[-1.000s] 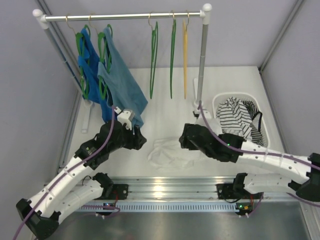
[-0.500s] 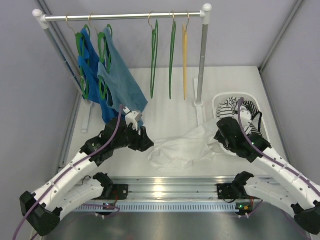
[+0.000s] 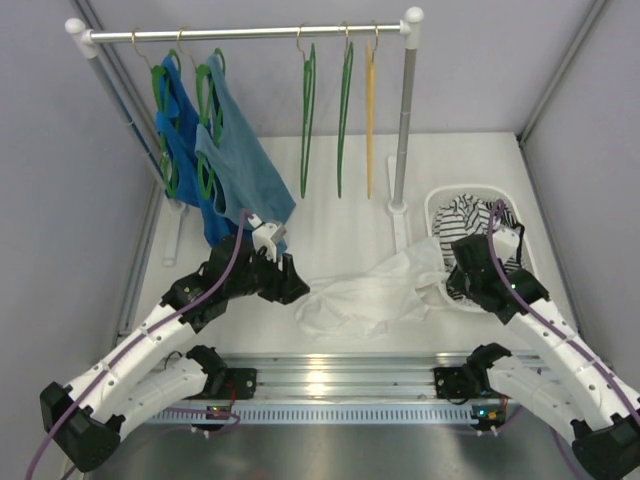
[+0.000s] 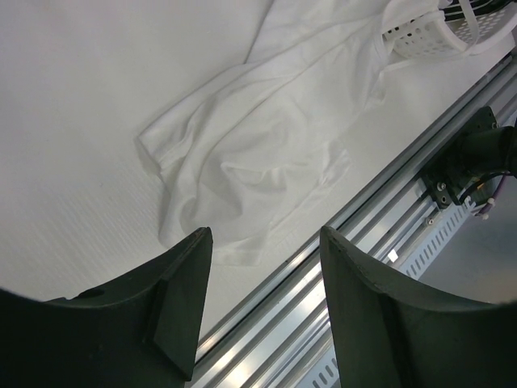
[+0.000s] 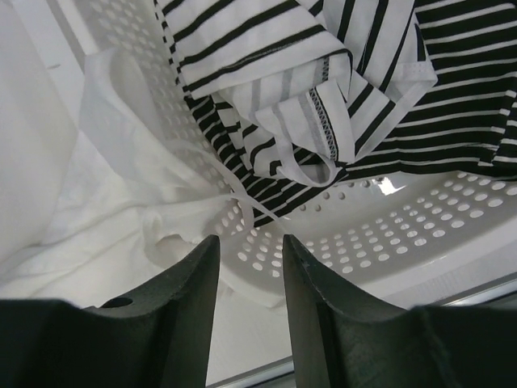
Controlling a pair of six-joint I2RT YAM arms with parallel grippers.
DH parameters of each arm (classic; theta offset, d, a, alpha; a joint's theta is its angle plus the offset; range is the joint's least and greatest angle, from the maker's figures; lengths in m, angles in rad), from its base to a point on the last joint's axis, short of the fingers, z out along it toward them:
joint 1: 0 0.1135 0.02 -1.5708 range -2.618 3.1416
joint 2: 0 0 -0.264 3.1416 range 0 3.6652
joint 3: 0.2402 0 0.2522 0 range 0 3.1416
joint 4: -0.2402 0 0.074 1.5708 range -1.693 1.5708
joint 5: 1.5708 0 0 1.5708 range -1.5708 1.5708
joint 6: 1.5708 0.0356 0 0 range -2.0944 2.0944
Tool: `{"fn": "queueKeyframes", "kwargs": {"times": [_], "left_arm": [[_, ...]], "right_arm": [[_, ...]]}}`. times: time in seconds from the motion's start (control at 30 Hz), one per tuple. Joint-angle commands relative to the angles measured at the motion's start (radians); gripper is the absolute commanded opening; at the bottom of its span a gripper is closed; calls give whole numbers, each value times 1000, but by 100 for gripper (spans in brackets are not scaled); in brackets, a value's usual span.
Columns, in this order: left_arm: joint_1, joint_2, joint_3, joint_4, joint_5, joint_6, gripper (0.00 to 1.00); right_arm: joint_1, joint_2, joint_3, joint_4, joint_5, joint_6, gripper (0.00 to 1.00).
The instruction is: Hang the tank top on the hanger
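The white tank top (image 3: 365,292) lies crumpled on the table in front of the rail. Its right end is draped up over the basket's left rim. It also shows in the left wrist view (image 4: 266,153) and the right wrist view (image 5: 105,210). Two bare green hangers (image 3: 307,120) (image 3: 344,115) hang on the rod. My left gripper (image 3: 297,288) (image 4: 265,234) is open and empty, just above the top's left edge. My right gripper (image 3: 452,285) (image 5: 250,238) is open and empty, over the basket's near-left rim beside the top's draped end.
A white perforated basket (image 3: 530,262) (image 5: 363,234) at the right holds a black-and-white striped garment (image 3: 480,225) (image 5: 323,65). Two blue tops (image 3: 235,160) hang on green hangers at the rod's left. A yellow hanger (image 3: 369,110) hangs by the rack post (image 3: 402,130). A metal rail (image 4: 363,218) runs along the near edge.
My right arm swung from the table's middle back to the basket. My left gripper moved slightly towards the top.
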State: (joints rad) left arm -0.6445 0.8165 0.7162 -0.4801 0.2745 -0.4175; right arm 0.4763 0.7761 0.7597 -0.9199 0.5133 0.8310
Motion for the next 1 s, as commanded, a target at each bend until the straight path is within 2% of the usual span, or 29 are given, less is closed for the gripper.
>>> {"fn": "queueKeyframes", "kwargs": {"times": [0.0,0.5,0.97], "left_arm": [[-3,-10,-4,57,22,8,61],[-3,-2,-4,61,35,8,61],[-3,0,-8,64,34,8,61]], "right_arm": [[-30,12,-46,10,-48,8,37],[-39,45,-118,46,-70,43,36],[-41,17,-57,-20,-45,62,35]]}}
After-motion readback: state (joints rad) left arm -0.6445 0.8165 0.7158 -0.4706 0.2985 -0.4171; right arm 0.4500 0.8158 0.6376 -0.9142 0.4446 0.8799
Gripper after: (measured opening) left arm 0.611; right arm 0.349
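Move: The tank top's thin strap hangs over the laundry basket's near-left rim, roughly 7 cm below the right fingertips and about 1 cm back and 1 cm left. The tank top's body is spread on the table some 18 cm left of that hand, level with it front to back. The basket's middle is about 10 cm ahead and 6 cm right. From the left hand, the strap is around 32 cm right, 3 cm ahead and 11 cm below. Lower the right gripper about 5 cm towards the strap at the basket's near-left rim, easing back some 2 cm and tipping the fingers roughly 10 degrees further down. Sink quickly at first, then settle with the strap at the fingertips. Keep the fingers partly open; don't close on it yet. ##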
